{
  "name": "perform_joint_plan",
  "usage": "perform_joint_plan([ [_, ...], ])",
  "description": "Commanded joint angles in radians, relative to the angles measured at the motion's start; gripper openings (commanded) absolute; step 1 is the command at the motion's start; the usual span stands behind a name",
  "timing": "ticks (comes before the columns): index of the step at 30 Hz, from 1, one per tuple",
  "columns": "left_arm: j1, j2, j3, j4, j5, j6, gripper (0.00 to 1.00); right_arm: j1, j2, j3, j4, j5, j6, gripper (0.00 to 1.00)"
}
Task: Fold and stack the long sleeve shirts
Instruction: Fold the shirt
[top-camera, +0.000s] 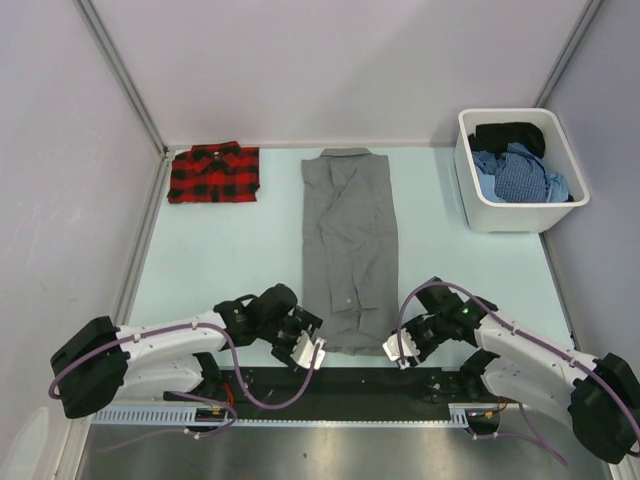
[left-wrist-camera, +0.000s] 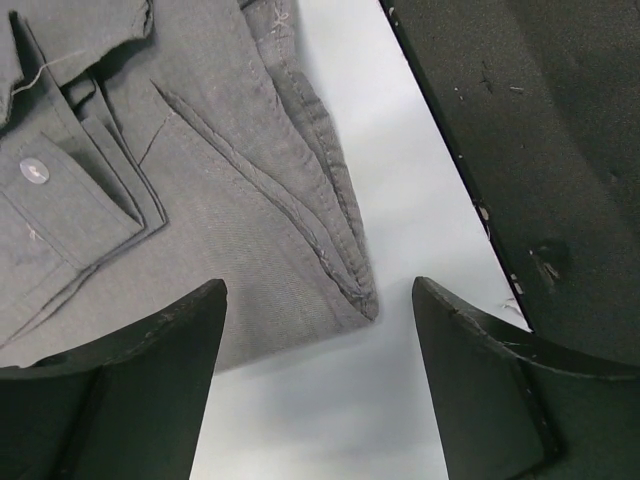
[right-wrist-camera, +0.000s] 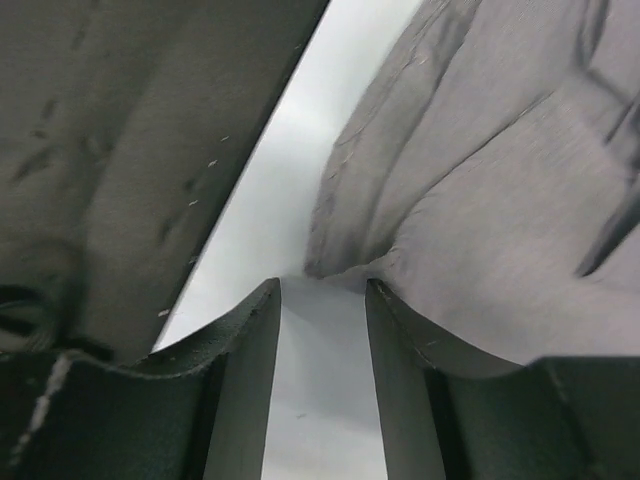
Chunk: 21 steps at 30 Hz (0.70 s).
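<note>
The grey long sleeve shirt (top-camera: 350, 250) lies in a long narrow fold down the middle of the table, collar at the far end and hem nearest the arms. The red-and-black plaid shirt (top-camera: 214, 172) sits folded at the far left. My left gripper (top-camera: 307, 352) is at the hem's left corner. In its wrist view the left gripper (left-wrist-camera: 320, 290) stands open, with the grey shirt (left-wrist-camera: 230, 200) corner between the tips. My right gripper (top-camera: 400, 350) is at the hem's right corner. Up close, the right gripper (right-wrist-camera: 322, 285) shows a narrow gap with bare table in it, and the grey shirt (right-wrist-camera: 500, 200) edge touches its tips.
A white bin (top-camera: 520, 210) at the far right holds blue and black clothes. A black strip (top-camera: 340, 385) runs along the near table edge, just behind both grippers. Grey walls close in the left, back and right sides.
</note>
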Motion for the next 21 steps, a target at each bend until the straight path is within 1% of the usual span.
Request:
perform_joint_plan([
  [1,-0.015,0.019,-0.03,-0.027,-0.013,0.057,0.79,0.059,0.009,-0.019,0.142,0.074,0.018,0.45],
  [6,-0.038,0.042,-0.04,-0.044,-0.021,0.083,0.73,0.122,0.023,-0.036,0.188,0.104,0.047,0.48],
  [7,-0.041,0.048,-0.033,-0.045,-0.024,0.086,0.69,0.131,0.025,-0.039,0.194,0.112,0.055,0.47],
  [9,-0.048,0.069,-0.026,-0.051,-0.03,0.085,0.65,0.137,0.026,-0.041,0.215,0.124,0.087,0.47],
  [10,-0.048,0.074,-0.02,-0.053,-0.03,0.082,0.58,0.142,0.025,-0.048,0.226,0.129,0.099,0.45],
  [11,-0.048,0.078,-0.017,-0.054,-0.032,0.08,0.56,0.144,0.022,-0.054,0.258,0.144,0.11,0.45],
  [14,-0.048,0.078,-0.017,-0.048,-0.035,0.071,0.47,0.148,0.012,-0.07,0.309,0.173,0.129,0.33],
  [15,-0.049,0.077,-0.016,-0.045,-0.036,0.066,0.43,0.148,0.009,-0.071,0.321,0.181,0.141,0.2],
  [16,-0.048,0.081,-0.008,-0.041,-0.041,0.04,0.33,0.15,0.006,-0.071,0.34,0.199,0.161,0.1],
  [17,-0.048,0.081,-0.002,-0.03,-0.044,0.023,0.29,0.15,0.003,-0.067,0.347,0.207,0.176,0.0],
  [18,-0.048,0.085,0.004,-0.028,-0.058,0.001,0.26,0.15,-0.001,-0.065,0.352,0.213,0.19,0.0],
  [21,-0.046,0.078,0.039,-0.06,-0.053,-0.061,0.1,0.148,-0.014,-0.024,0.34,0.242,0.25,0.0],
])
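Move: The grey shirt's near left hem corner lies just under the left hand, about 1 cm back, 1 cm to its right and 2 cm down. From the right hand the near right hem corner is some 3 cm left, 1 cm ahead and 1 cm down. The folded-in cuffs lie about 9 cm ahead and 13 cm right of the left hand, 10 cm ahead and 14 cm left of the right; the table's near edge runs 5 to 6 cm behind both. The right hand, fingers half open, slides in low over the table to its left and then more forward, about 3 cm each way, onto the near right hem corner, its wrist tilting some 10 degrees, and only then shuts on the cloth to pinch it. Meanwhile the left hand all but stays at the near left corner, easing back slightly and sinking about 1 cm as its wide-open fingers draw nearly shut and pinch the hem there. ##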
